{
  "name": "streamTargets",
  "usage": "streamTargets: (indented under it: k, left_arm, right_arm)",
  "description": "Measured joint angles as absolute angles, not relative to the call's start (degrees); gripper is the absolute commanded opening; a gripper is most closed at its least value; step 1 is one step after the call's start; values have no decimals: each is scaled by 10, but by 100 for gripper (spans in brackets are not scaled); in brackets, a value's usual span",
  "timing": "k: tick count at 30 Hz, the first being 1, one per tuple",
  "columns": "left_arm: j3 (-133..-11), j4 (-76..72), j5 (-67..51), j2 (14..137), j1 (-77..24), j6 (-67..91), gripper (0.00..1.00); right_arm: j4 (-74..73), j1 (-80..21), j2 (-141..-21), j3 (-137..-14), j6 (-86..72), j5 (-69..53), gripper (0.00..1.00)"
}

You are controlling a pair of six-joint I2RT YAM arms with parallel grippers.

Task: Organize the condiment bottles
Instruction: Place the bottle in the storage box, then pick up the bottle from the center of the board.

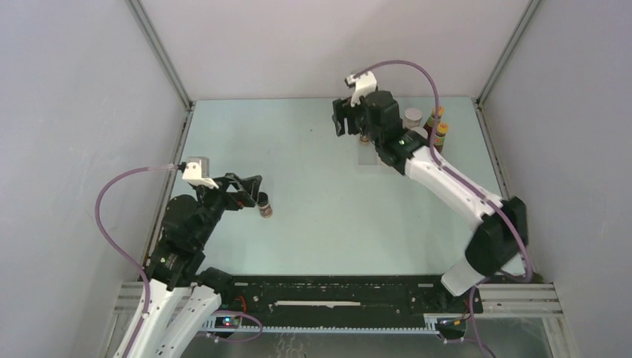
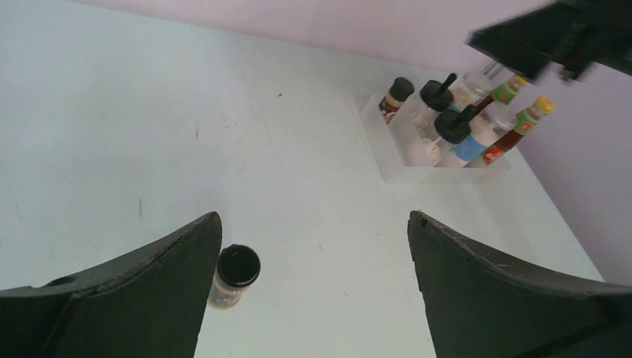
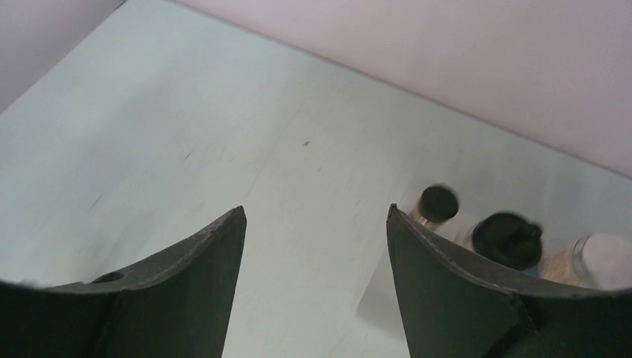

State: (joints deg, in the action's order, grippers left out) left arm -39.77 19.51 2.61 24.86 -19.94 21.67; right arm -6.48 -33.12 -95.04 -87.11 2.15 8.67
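Observation:
A tiny dark-lidded jar [image 1: 264, 208] stands alone on the table, just right of my left gripper [image 1: 252, 191]. In the left wrist view that jar [image 2: 235, 271] sits beside the inside of the left finger, and the left gripper [image 2: 314, 218] is wide open and holds nothing. A clear tray [image 2: 440, 177] at the back right holds several condiment bottles: a tiny dark jar [image 2: 395, 97], black-capped jars [image 2: 453, 125] and two red sauce bottles [image 2: 523, 127]. My right gripper [image 1: 350, 119] hovers at the tray's left end, open and empty [image 3: 314, 210]; the tiny jar [image 3: 436, 205] lies just outside its right finger.
Grey walls with metal posts close the table in on three sides. The tray [image 1: 370, 158] lies near the back right corner, with the right arm [image 1: 447, 183] stretched diagonally across the table's right side. The black rail [image 1: 335, 294] of the arm bases runs along the near edge.

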Motion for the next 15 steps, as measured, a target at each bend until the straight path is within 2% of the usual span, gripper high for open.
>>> streamTargets:
  k: [7, 15]
  left_arm:
    - [-397, 244, 92, 291, -236, 256, 98]
    - [-375, 251, 194, 372, -316, 303, 97]
  right_arm:
    - [-43, -392, -758, -669, -20, 88, 77]
    - [-33, -431, -687, -564, -56, 92, 77]
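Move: The bottle still out on the table stands almost under the left hand, some 22 cm below it, about 3 cm ahead and 2 cm to its right, with nothing close by. From the right hand that bottle lies roughly 20 cm back, 24 cm left and 23 cm down. The bottle already placed is about 11 cm ahead, 8 cm right and 21 cm below the right hand; the storage box's middle is some 9 cm ahead, 17 cm right and 25 cm below. Straight down, for the most part, the open left hand sinks some 9 cm towards the lone bottle's cap, its fingers tipping down by about 20 degrees and turning slightly counter-clockwise, without reaching it. Meanwhile the empty right hand, already clear of the placed bottle, draws quickly back from the storage box by about 14 cm, dipping towards the end, fingers still open. ##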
